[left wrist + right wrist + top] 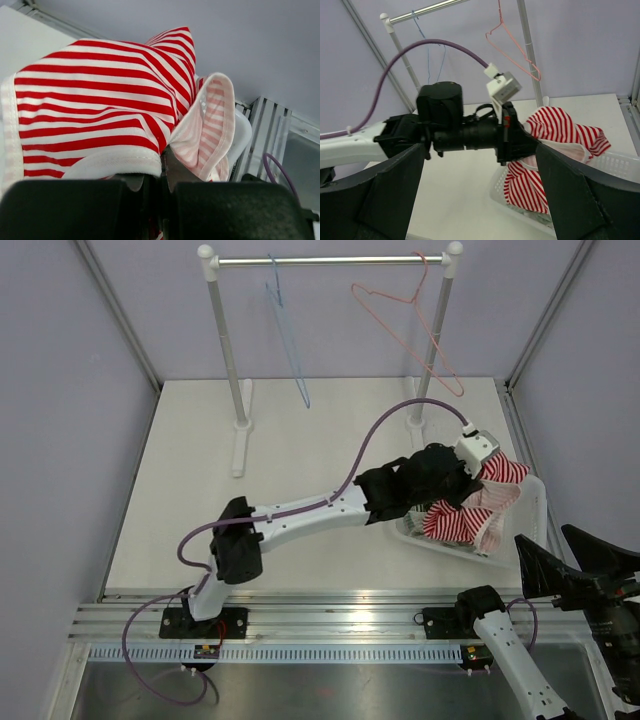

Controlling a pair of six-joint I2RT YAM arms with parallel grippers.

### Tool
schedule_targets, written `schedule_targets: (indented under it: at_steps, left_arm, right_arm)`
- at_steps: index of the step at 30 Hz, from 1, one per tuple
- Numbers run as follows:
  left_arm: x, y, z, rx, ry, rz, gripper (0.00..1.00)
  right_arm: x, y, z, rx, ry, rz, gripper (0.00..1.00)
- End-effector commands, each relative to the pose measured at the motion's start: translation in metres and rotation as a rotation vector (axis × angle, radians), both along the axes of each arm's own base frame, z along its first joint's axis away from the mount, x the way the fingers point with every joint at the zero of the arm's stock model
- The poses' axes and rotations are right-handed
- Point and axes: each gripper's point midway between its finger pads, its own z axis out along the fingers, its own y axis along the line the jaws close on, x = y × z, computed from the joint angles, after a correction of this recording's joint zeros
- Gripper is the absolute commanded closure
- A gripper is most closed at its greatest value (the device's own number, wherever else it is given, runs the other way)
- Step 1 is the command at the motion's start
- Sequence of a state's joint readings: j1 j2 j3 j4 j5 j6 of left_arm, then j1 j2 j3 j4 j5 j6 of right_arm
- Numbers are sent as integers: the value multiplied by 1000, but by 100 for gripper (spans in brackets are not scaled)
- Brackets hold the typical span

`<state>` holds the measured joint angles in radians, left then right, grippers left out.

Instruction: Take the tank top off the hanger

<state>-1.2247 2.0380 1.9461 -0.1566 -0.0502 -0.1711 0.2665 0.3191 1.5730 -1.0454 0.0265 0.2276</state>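
The red-and-white striped tank top (468, 521) hangs bunched from my left gripper over a white basket (539, 502) at the right of the table. My left gripper (476, 488) reaches across to it and is shut on a fold of the cloth near its white hem (112, 162). From the right wrist view, the tank top (560, 131) drapes from the left gripper (530, 146) into the basket (622, 165). A pink wire hanger (440, 350) and a blue hanger (288, 345) hang bare on the rail. My right gripper (570, 558) stands open at the near right, holding nothing.
A white clothes rack (225, 340) with a metal rail (330, 259) stands at the back of the table. A purple cable (375, 435) arcs over the left arm. Purple walls close in both sides. A metal frame strip (330, 615) runs along the near edge.
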Motion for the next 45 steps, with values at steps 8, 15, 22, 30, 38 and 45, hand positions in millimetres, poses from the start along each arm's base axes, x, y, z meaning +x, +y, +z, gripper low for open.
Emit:
schedule_targets:
  at_steps: [8, 15, 22, 30, 38, 45]
  left_arm:
    - [7, -59, -47, -12, 27, -160, 100]
    - [-16, -54, -154, 193, 229, -252, 100]
    - [10, -16, -99, 186, 172, -59, 36]
    - [41, 70, 47, -67, 26, 173, 1]
    - [70, 243, 72, -6, -26, 708, 1]
    - [55, 389, 47, 109, -7, 1021, 1]
  right_arm:
    - [-2, 3, -2, -27, 13, 18, 1]
    - [12, 16, -11, -25, 47, 67, 1]
    - [41, 30, -31, -48, 160, 101, 1]
    - [54, 29, -32, -64, 175, 77, 0]
    - [88, 30, -50, -98, 258, 36, 0]
    - [139, 20, -96, -161, 464, -92, 0]
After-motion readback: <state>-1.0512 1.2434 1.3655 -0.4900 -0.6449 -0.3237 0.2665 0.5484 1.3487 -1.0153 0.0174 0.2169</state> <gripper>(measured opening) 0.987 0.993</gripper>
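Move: My left hand already holds the bunched red tank top. The white basket's middle is about level with that hand, some 5 cm to its right and about 24 cm below. Inside it the green tank top lies about 1 cm ahead, 2 cm right and 24 cm down, and the rack's right foot stands some 22 cm farther out, 4 cm left, 28 cm down. From my open right hand, the basket is roughly 21 cm ahead, 3 cm right and 42 cm below. I carry the red tank top about 5 cm right, then lower it some 18 cm into the basket and open my left fingers wide near the bottom to let go. That hand climbs out and sweeps left, well clear of the basket, turning counter-clockwise about 45 degrees. My right hand, still open and empty, goes forward and down towards the basket, tipping its fingers down. ##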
